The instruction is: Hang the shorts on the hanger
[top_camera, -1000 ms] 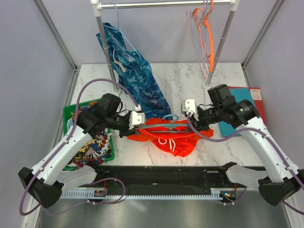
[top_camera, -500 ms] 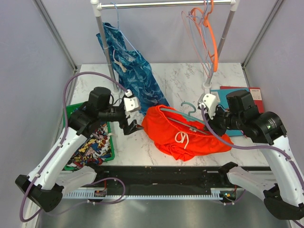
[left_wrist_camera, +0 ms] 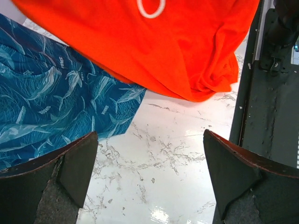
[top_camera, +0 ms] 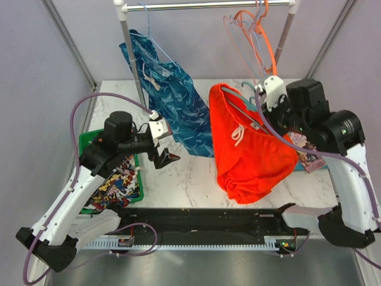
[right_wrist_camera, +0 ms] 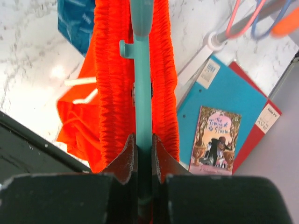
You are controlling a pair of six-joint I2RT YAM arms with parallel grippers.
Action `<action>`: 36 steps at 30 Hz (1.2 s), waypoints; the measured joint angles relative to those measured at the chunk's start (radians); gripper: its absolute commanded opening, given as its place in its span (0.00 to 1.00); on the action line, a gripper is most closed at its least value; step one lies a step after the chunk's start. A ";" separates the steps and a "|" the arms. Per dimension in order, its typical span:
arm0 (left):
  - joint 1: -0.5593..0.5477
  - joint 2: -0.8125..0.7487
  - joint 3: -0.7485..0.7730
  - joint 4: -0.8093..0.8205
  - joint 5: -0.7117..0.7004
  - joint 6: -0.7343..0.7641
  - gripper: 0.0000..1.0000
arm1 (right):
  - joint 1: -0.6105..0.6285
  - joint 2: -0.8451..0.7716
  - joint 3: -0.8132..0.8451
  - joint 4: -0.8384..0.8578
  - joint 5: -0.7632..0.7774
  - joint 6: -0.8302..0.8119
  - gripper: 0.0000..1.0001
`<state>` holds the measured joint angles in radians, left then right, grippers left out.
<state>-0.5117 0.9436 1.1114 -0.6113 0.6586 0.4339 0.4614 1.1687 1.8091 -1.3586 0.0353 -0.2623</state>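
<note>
The bright orange-red shorts hang on the teal hanger, their gathered waistband running down both sides of its bar, and the white drawstring shows in front. My right gripper is shut on the hanger bar and holds it up off the table below the right end of the rail; from above, the right gripper sits at the shorts' top right. My left gripper is open and holds nothing, left of the shorts over bare marble. In the left wrist view the shorts hang beyond the left gripper.
A blue patterned garment hangs from the rail down to the table. Orange and pale pink hangers hang at the rail's right end. A green basket of comic-print cloth stands left. Book and blue folder lie right.
My left gripper let go of the shorts, opened wide and rose a little. My right arm lifted the hanger with the shorts higher, up toward the rail.
</note>
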 measured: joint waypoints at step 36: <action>0.000 -0.210 -0.171 0.063 -0.003 -0.111 0.99 | 0.000 0.772 0.661 0.666 0.182 0.214 0.00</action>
<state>-0.5117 0.7334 0.9401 -0.5488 0.6552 0.3229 0.4610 1.9408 2.4699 -0.6926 0.2176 -0.0483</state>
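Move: The right hand already holds the hanger carrying the orange-red shorts. The free stretch of rail lies about 33 cm ahead, 14 cm left and 14 cm above it. The blue trousers hang some 22 cm ahead, 32 cm left and 8 cm below; the spare hangers are roughly 29 cm ahead, 5 cm left and 5 cm higher. From the empty left hand that rail stretch is about 36 cm ahead, 24 cm right and 20 cm up. Still pinching the hanger beside its neck, the right hand carries it and the shorts swiftly forward to the rail, some 27 cm, drifting left and rising about 10 cm each, into the gap between the blue trousers and the spare hangers. The fingers tip up about 30 degrees towards level; the open left hand eases back a little. ##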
